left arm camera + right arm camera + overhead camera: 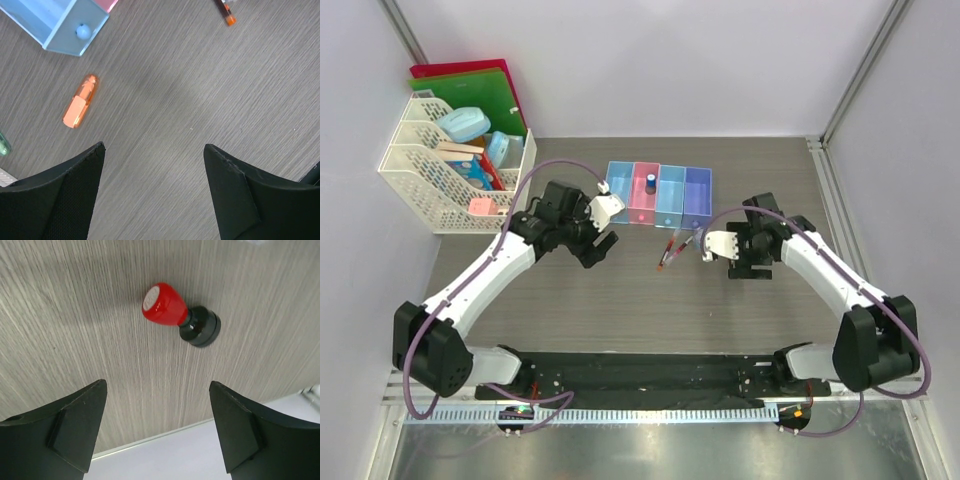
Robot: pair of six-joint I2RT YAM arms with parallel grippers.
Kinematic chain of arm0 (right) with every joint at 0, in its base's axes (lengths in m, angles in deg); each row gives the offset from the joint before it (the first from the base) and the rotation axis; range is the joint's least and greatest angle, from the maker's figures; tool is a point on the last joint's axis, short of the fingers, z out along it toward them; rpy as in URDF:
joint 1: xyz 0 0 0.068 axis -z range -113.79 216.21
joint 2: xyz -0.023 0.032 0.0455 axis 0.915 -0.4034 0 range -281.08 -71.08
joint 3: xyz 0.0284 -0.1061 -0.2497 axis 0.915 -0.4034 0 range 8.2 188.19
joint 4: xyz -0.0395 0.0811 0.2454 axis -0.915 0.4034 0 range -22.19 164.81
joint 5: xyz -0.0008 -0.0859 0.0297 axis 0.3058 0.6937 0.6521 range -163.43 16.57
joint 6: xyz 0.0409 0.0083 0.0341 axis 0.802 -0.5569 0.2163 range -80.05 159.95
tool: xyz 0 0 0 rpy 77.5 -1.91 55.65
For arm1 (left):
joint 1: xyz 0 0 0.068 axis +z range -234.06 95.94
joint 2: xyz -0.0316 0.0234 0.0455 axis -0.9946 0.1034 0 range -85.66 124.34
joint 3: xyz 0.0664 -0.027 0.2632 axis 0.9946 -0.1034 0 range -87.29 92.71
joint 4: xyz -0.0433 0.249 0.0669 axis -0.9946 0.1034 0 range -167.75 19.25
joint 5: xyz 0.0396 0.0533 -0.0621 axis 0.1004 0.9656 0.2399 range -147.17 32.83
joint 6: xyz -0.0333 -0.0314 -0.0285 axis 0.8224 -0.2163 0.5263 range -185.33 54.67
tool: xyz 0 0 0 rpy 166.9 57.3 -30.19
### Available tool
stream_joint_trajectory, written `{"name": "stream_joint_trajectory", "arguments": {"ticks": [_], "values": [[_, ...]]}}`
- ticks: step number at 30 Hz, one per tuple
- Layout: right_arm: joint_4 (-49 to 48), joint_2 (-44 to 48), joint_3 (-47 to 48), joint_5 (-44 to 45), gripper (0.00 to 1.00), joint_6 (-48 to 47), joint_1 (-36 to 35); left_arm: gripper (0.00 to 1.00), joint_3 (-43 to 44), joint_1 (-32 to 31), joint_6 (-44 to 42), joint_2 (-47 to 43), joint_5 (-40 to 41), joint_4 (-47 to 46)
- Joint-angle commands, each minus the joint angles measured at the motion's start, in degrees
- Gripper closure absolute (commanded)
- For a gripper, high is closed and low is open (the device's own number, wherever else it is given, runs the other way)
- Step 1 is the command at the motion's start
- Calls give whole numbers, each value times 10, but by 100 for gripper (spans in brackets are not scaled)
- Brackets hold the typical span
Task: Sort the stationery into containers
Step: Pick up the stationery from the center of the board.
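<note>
The containers are a row of four joined bins, light blue, pink, light blue and purple-blue, at the back centre. A small piece lies in the pink bin. Two thin red-and-black pens lie in front of the bins. My left gripper is open over bare table. An orange marker lies ahead to its left, near a light blue bin, and a green piece shows at the frame's edge. My right gripper is open, with a red stamp on a black base ahead of it.
A white lattice rack with boxes and red and green folders stands at the back left. The table's edge and a white wall run close under my right gripper. One pen's tip shows at the top of the left wrist view.
</note>
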Motion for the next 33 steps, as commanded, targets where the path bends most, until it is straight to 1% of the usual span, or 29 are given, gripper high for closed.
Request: {"name": "stream_joint_trajectory", "arguments": {"ticks": [1, 8, 9, 10, 13, 20, 21, 25, 28, 33], "values": [[1, -40, 41, -20, 11, -81, -2, 20, -15, 0, -9, -23, 22, 13], [-3, -120, 64, 13, 15, -114, -26, 20, -25, 0, -11, -24, 38, 21], [-7, -131, 67, 13, 16, -114, -28, 19, -25, 0, -10, -24, 37, 22], [-10, -147, 69, 33, 17, -113, -31, 19, -22, 0, -9, -23, 38, 22], [-15, -172, 78, 38, 21, -105, -40, 19, -21, 0, -9, -22, 40, 28], [-35, -201, 72, 43, 26, -98, -44, 19, -22, 1, -8, -25, 39, 29], [-42, -203, 71, 43, 28, -97, -44, 19, -22, 1, -7, -26, 37, 29], [-69, -215, 61, 42, 32, -94, -46, 19, -23, 1, -5, -28, 36, 29], [-86, -223, 60, 45, 36, -92, -46, 19, -23, 1, -3, -30, 35, 31], [-94, -229, 53, 46, 52, -88, -51, 19, -21, 2, -3, -32, 33, 32]]}}
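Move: The red-and-black stamp lies on the board about 5 cm ahead of the right hand, 2 cm to its left and some 8 cm below. The paperclip tub is roughly 3 cm farther out than the stamp and 8 cm to its left. Still farther left, about 18 cm left of the hand and 6 cm ahead, are the two pens. From the left hand, the stamp is some 32 cm to the right, 4 cm ahead and 14 cm below. The right hand sinks about 7 cm onto the red-and-black stamp while working some 4 cm forward and a little left, turning roughly 10 degrees counter-clockwise early on, with the last stretch mostly a slow creep forward just above the board. Its wide-open fingers begin closing on the way down and narrow to a bit over half open, one on each side of the stamp's red end, while the empty left hand settles a couple of centimetres down and to its left, still open. ##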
